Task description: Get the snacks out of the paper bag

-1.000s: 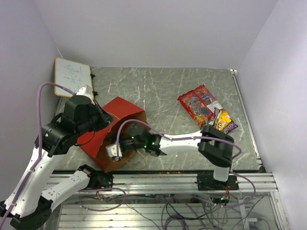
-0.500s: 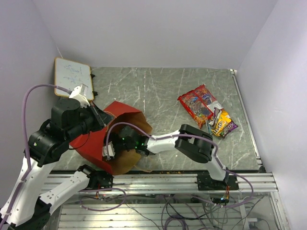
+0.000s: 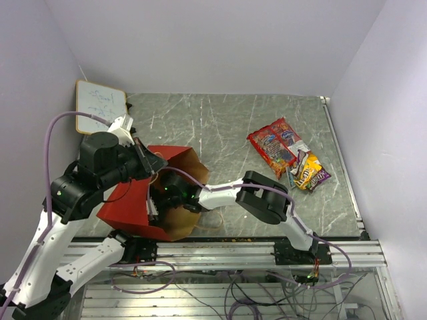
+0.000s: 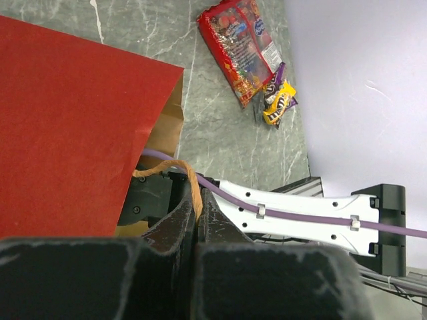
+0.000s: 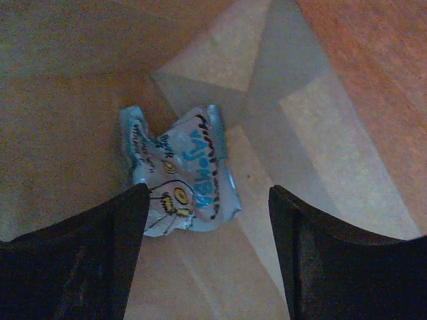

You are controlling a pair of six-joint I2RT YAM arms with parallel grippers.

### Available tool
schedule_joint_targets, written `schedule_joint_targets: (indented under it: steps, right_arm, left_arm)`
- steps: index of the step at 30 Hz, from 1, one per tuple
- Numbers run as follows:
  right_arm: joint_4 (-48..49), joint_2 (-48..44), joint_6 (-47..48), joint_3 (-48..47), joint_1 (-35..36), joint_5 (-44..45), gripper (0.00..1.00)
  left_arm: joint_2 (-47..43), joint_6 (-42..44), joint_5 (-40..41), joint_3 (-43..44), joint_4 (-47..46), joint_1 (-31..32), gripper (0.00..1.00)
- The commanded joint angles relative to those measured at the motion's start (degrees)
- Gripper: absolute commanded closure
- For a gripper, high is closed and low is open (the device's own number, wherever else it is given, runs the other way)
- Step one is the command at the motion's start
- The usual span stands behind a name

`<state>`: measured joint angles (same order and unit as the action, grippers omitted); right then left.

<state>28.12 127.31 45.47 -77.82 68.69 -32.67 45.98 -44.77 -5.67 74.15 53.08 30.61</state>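
The red paper bag (image 3: pixel 130 203) lies on its side, its mouth facing right, brown inside (image 5: pixel 320 127). My left gripper (image 4: pixel 195 212) is shut on the bag's twisted paper handle (image 4: pixel 189 180) and holds the mouth up. My right gripper (image 5: pixel 208 193) is inside the bag, open, its fingers on either side of a crumpled silvery-blue packet (image 5: pixel 180 170) on the bag's floor, not touching it. Out on the table at the right lie two large red snack bags (image 3: pixel 273 143) and small yellow and purple packs (image 3: pixel 308 172).
A white board (image 3: pixel 100 107) leans at the back left corner. The right arm's white link (image 4: pixel 300 210) reaches across the front of the table into the bag's mouth. An aluminium rail (image 3: pixel 227 250) runs along the near edge. Walls stand close on three sides.
The right gripper has pushed deeper into the bag and its jaws have spread wider. The left arm has shifted, still holding the handle, and the bag's mouth has turned and lifted.
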Motion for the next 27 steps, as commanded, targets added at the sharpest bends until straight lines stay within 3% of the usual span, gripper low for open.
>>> schedule_joint_targets:
  steps: [1,11,15,20,27]
  right_arm:
    - [-1.6,2.3,-3.2,-1.6,0.3,-6.8,0.28]
    - [-10.3,7.4,-2.6,-5.7,0.6,-8.6,0.41]
    - [-6.5,9.2,-8.1,-6.3,0.5,-1.1,0.51]
    - [0.2,7.2,-12.1,-2.6,-0.4,11.4,0.75]
    - [4.8,1.7,-15.6,3.3,-3.6,24.3,0.93]
  left_arm:
    - [2.1,-0.1,-0.1,1.8,-2.6,0.4,0.93]
    - [4.8,0.2,-0.9,2.4,-6.1,0.4,0.93]
    - [3.9,-0.2,-0.3,1.8,-5.4,0.4,0.93]
    - [3.2,-0.5,0.4,1.6,-4.0,0.4,0.93]
    - [5.5,-1.1,0.4,1.6,-3.6,0.4,0.93]
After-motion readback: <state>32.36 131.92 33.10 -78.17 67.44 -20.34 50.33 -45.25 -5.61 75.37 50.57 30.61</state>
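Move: The right hand is inside the bag. The last small silver-blue snack packet lies beyond its fingertips, about 4 cm to its left, 1 cm back and 4 cm below. Around it stands the paper bag, its middle some 4 cm ahead, level sideways and about 4 cm up; the bag's loose handle lies roughly 21 cm to the right, 4 cm back and 4 cm below. From the left hand the packet is about 12 cm left, 4 cm back and 32 cm down. Back and down first, the right hand sinks nearly 4 cm beside the packet while its open fingers begin to narrow; it then sweeps forward some 7 cm, swinging clockwise over 20 degrees as the fingers close almost fully on the packet's edge and pinch it. The left hand, still gripping the upper handle, shifts forward about 2.5 cm and eases slightly back. ##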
